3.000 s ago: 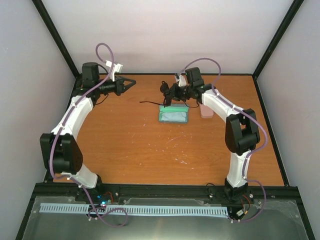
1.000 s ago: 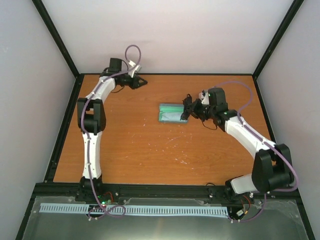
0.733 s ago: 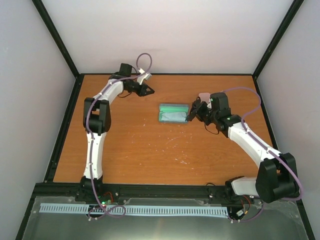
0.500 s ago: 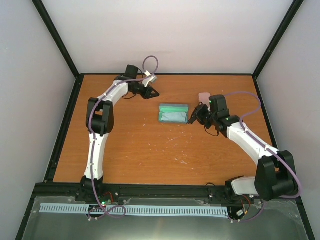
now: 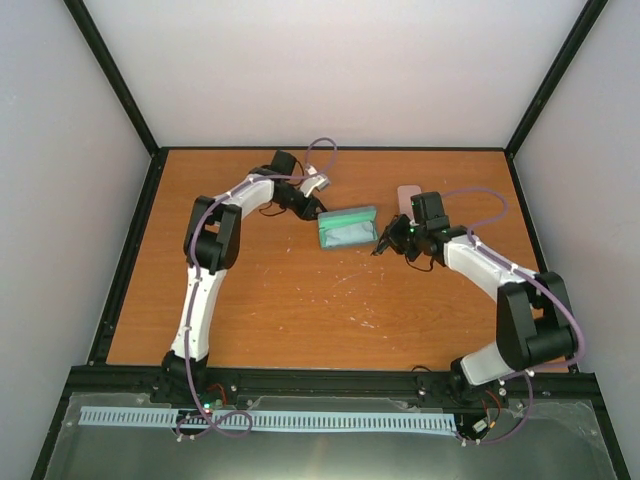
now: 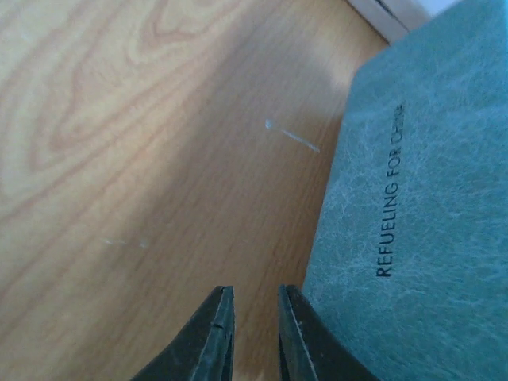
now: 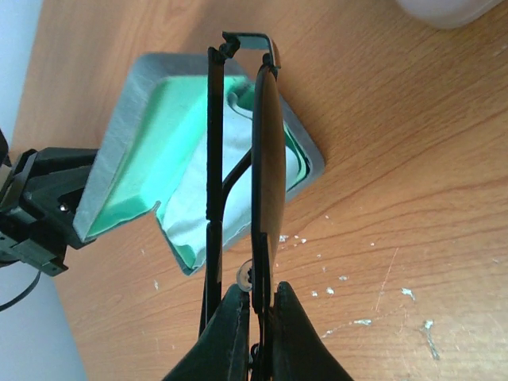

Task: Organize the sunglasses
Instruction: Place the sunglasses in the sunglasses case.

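Observation:
The black sunglasses (image 7: 268,159) hang folded and edge-on in my right gripper (image 7: 262,317), which is shut on the frame near the nose pad. They hover just off the near right end of the open blue-grey case (image 7: 311,163), whose green lining holds a pale cloth (image 7: 198,210). In the top view the right gripper (image 5: 387,243) is at the case's (image 5: 348,228) right end. My left gripper (image 5: 318,209) is at the case's left end. Its jaws (image 6: 255,333) stand slightly apart with bare wood between them, and one finger lies against the case lid (image 6: 429,182).
A pink case (image 5: 406,196) lies behind the right gripper near the back of the table; its pale end (image 7: 448,8) shows at the top of the right wrist view. White scuff marks dot the wooden tabletop (image 5: 300,300) in front of the case.
The left arm has moved slightly toward the near right, to the case's left end, and the case now sits skewed. The right gripper has drawn the sunglasses slightly toward the near right.

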Motion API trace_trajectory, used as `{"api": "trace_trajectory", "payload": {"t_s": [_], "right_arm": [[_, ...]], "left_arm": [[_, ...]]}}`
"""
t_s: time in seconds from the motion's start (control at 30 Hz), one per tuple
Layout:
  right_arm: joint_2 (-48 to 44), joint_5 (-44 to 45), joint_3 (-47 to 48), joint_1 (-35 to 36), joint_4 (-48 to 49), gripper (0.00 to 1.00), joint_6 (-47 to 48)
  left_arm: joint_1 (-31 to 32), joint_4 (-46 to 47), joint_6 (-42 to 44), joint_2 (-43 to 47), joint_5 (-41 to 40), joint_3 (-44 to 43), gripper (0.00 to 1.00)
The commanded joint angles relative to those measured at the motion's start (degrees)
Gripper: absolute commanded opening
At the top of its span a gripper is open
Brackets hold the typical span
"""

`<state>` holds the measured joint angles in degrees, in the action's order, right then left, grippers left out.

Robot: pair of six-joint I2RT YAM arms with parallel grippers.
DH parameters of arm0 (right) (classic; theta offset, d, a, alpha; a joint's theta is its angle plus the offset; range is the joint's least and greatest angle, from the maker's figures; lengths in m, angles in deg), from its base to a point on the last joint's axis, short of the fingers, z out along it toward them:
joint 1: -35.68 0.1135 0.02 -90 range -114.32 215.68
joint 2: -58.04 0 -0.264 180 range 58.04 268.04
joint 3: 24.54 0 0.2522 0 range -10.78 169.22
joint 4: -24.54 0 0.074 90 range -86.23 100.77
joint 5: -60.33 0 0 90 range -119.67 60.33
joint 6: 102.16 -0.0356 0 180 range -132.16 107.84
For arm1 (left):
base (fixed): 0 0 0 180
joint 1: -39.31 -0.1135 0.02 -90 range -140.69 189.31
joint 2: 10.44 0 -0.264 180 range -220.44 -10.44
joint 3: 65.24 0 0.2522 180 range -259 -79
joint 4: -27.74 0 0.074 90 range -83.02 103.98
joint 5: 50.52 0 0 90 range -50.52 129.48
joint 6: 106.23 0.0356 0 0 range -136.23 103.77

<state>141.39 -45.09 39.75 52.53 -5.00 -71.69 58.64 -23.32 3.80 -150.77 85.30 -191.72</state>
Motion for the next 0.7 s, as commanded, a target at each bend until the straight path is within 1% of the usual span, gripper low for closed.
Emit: {"api": "trace_trajectory", "payload": {"t_s": [0.0,0.37,0.47,0.67], "right_arm": [[4.28,-3.58,2.98,-0.33,2.89,0.03,3.45],[13.78,-10.22,8.42,-0.34,7.49,0.03,10.79],[16.18,-11.26,9.50,-0.38,7.49,0.03,12.50],[21.17,-14.41,11.40,-0.35,7.86,0.03,15.76]], "left_arm": [[1.33,0.36,-0.32,1.80,0.16,2.84,0.18],[5.72,6.42,-5.86,7.70,0.72,12.29,0.17],[6.83,6.48,-5.17,8.45,-0.06,13.32,0.17],[6.94,6.21,-4.49,8.89,-1.25,13.61,0.17]]}}
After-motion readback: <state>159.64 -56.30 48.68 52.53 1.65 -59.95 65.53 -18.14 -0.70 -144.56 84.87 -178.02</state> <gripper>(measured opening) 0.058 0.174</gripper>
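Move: The open sunglasses case lies crosswise, lid on its far side; its middle is about 7 cm right, 4 cm back and 2 cm below the left hand, whose fingers are at the lid's left end. From the right hand, still holding the sunglasses, it is some 9 cm left, 4 cm ahead and 9 cm below. The pink case lies about 10 cm ahead, 8 cm right and 9 cm below the right hand. Left fingers push the lid back-right some 8 cm; right hand carries the sunglasses left, forward, down towards the case. ##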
